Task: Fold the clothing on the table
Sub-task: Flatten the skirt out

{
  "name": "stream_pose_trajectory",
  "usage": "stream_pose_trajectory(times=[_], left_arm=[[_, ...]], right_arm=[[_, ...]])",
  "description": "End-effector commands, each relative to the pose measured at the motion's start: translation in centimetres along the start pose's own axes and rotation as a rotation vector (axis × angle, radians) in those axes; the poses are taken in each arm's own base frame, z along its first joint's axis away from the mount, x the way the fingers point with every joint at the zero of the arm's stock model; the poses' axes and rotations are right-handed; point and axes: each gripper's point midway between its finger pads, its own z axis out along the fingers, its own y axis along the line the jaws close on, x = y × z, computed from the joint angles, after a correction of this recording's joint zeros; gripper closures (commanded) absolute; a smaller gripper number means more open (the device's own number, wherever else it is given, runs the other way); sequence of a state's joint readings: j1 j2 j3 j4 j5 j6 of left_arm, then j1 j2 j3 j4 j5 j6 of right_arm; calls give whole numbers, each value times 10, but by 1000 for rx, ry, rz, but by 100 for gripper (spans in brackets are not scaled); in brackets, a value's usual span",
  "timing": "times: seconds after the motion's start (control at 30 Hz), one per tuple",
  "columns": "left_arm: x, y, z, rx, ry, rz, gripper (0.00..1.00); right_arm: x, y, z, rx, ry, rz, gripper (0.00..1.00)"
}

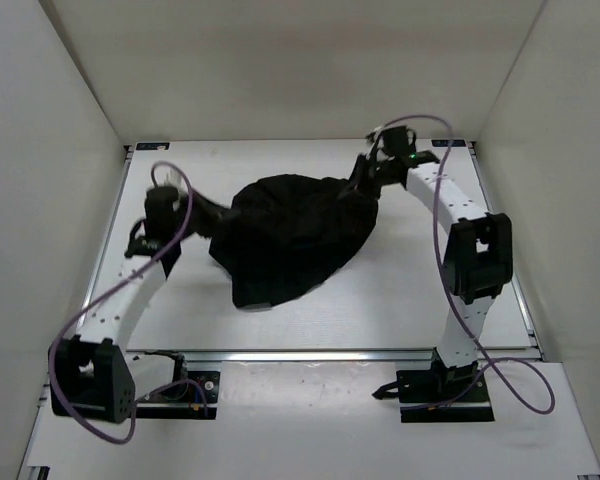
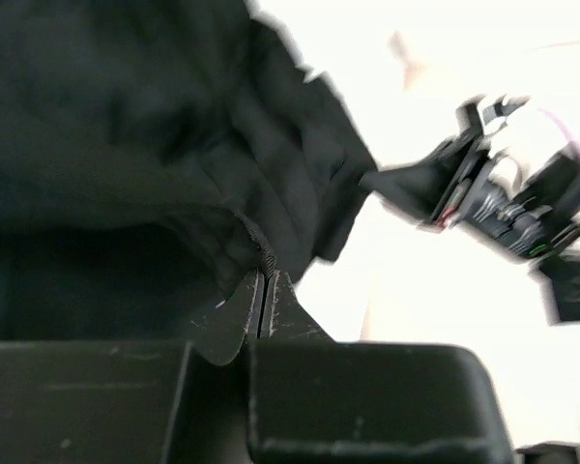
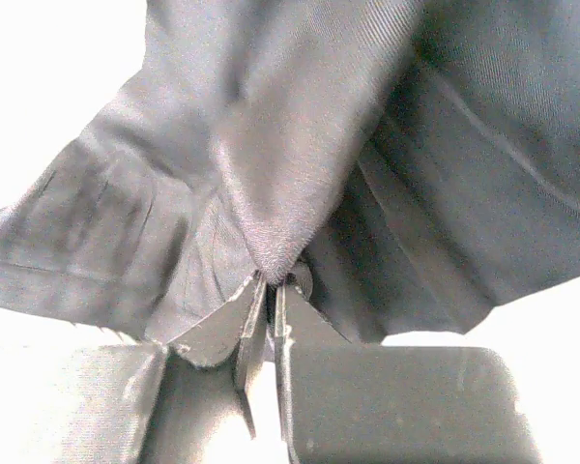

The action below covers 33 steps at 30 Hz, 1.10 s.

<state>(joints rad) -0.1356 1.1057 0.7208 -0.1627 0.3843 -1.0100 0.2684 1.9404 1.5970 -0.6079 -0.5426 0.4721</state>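
Observation:
The black clothing [image 1: 290,238] lies bunched in the middle of the white table [image 1: 400,300], stretched between both arms. My left gripper [image 1: 228,215] is at its left edge, shut on a fold of the clothing [image 2: 126,145]; its jaws [image 2: 264,280] pinch a ribbed hem. My right gripper [image 1: 365,185] is at the clothing's far right corner, shut on a pinch of the clothing [image 3: 300,145] at its tips [image 3: 274,282]. In the left wrist view the right gripper [image 2: 416,188] shows blurred beyond the cloth.
White walls enclose the table on three sides. A metal rail [image 1: 310,355] runs along the near edge, with both arm bases [image 1: 440,385] on its near side. Purple cables [image 1: 180,235] loop off each arm.

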Motion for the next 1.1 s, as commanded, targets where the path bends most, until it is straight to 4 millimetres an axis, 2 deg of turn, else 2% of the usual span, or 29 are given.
stream_pose_trajectory(times=[0.0,0.03,0.07,0.1,0.2,0.23,0.4,0.43,0.47,0.53,0.63,0.67,0.73,0.77,0.83,0.87,0.9,0.93,1.0,1.03,1.07], left_arm=[[-64,-114,-15,255,-112,146,100],[-72,-125,-20,275,-126,134,100],[-81,-145,-29,313,-151,136,100],[-87,-161,-38,352,-173,147,100],[-90,-184,-68,411,-213,148,100],[-93,-184,-72,410,-235,152,100],[-101,-209,-128,437,-354,172,100],[-108,-216,-136,435,-394,200,100],[-104,-219,-138,426,-397,217,100],[-105,-218,-130,406,-386,220,100],[-98,-204,-96,414,-284,164,100],[-101,-204,-85,423,-269,156,100],[-112,-197,-54,390,-235,140,100],[-114,-199,-49,388,-219,152,100],[-134,-212,-27,391,-195,156,100],[-138,-218,-24,405,-182,161,100],[-147,-227,-22,413,-177,168,100],[-158,-244,-24,438,-200,188,100],[-172,-258,-35,417,-237,240,100],[-178,-261,-39,392,-248,242,100],[-182,-261,-41,377,-266,266,100]], right_arm=[[-71,75,-111,-168,-275,-96,100],[-76,76,-125,-190,-289,-80,100],[-79,88,-147,-215,-318,-91,100],[-83,91,-164,-232,-343,-98,100],[-75,105,-218,-270,-404,-122,100],[-74,107,-228,-279,-419,-120,100],[-55,131,-290,-361,-504,-162,100],[-51,131,-294,-375,-499,-145,100],[-51,135,-298,-389,-511,-152,100],[-48,134,-290,-414,-465,-131,100],[-47,128,-264,-464,-373,-96,100],[-53,124,-254,-475,-358,-80,100],[-65,124,-241,-497,-322,-70,100],[-77,124,-234,-500,-308,-58,100],[-98,126,-228,-521,-297,-77,100],[-111,130,-230,-522,-303,-79,100],[-121,143,-230,-540,-300,-104,100],[-126,148,-233,-551,-303,-119,99],[-141,167,-251,-597,-329,-140,100],[-142,169,-254,-609,-328,-147,100],[-144,162,-250,-602,-317,-124,100]])
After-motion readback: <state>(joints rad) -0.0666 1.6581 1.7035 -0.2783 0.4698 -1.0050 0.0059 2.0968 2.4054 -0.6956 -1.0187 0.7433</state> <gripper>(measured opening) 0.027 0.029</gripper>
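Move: The left fingers already pinch the skirt's raised left part; its bulk is some 16 cm to their right, about 2 cm farther out and 10 cm lower. From the right fingers, also closed on the skirt, the bulk is about 9 cm back, 13 cm left and 7 cm below. The near hem corner lies roughly 12 cm back, 5 cm right and 16 cm below the left hand. Both grippers keep their pinch on the skirt and whip it up nearly 30 cm, the right hand also pulling outward to its right by up to 10 cm and drawing back. Then both swing forward some 15 cm while dropping 5 to 7 cm, the right turning back upward at the very end; the fingers tilt up towards level, the left's easing partly back down. ##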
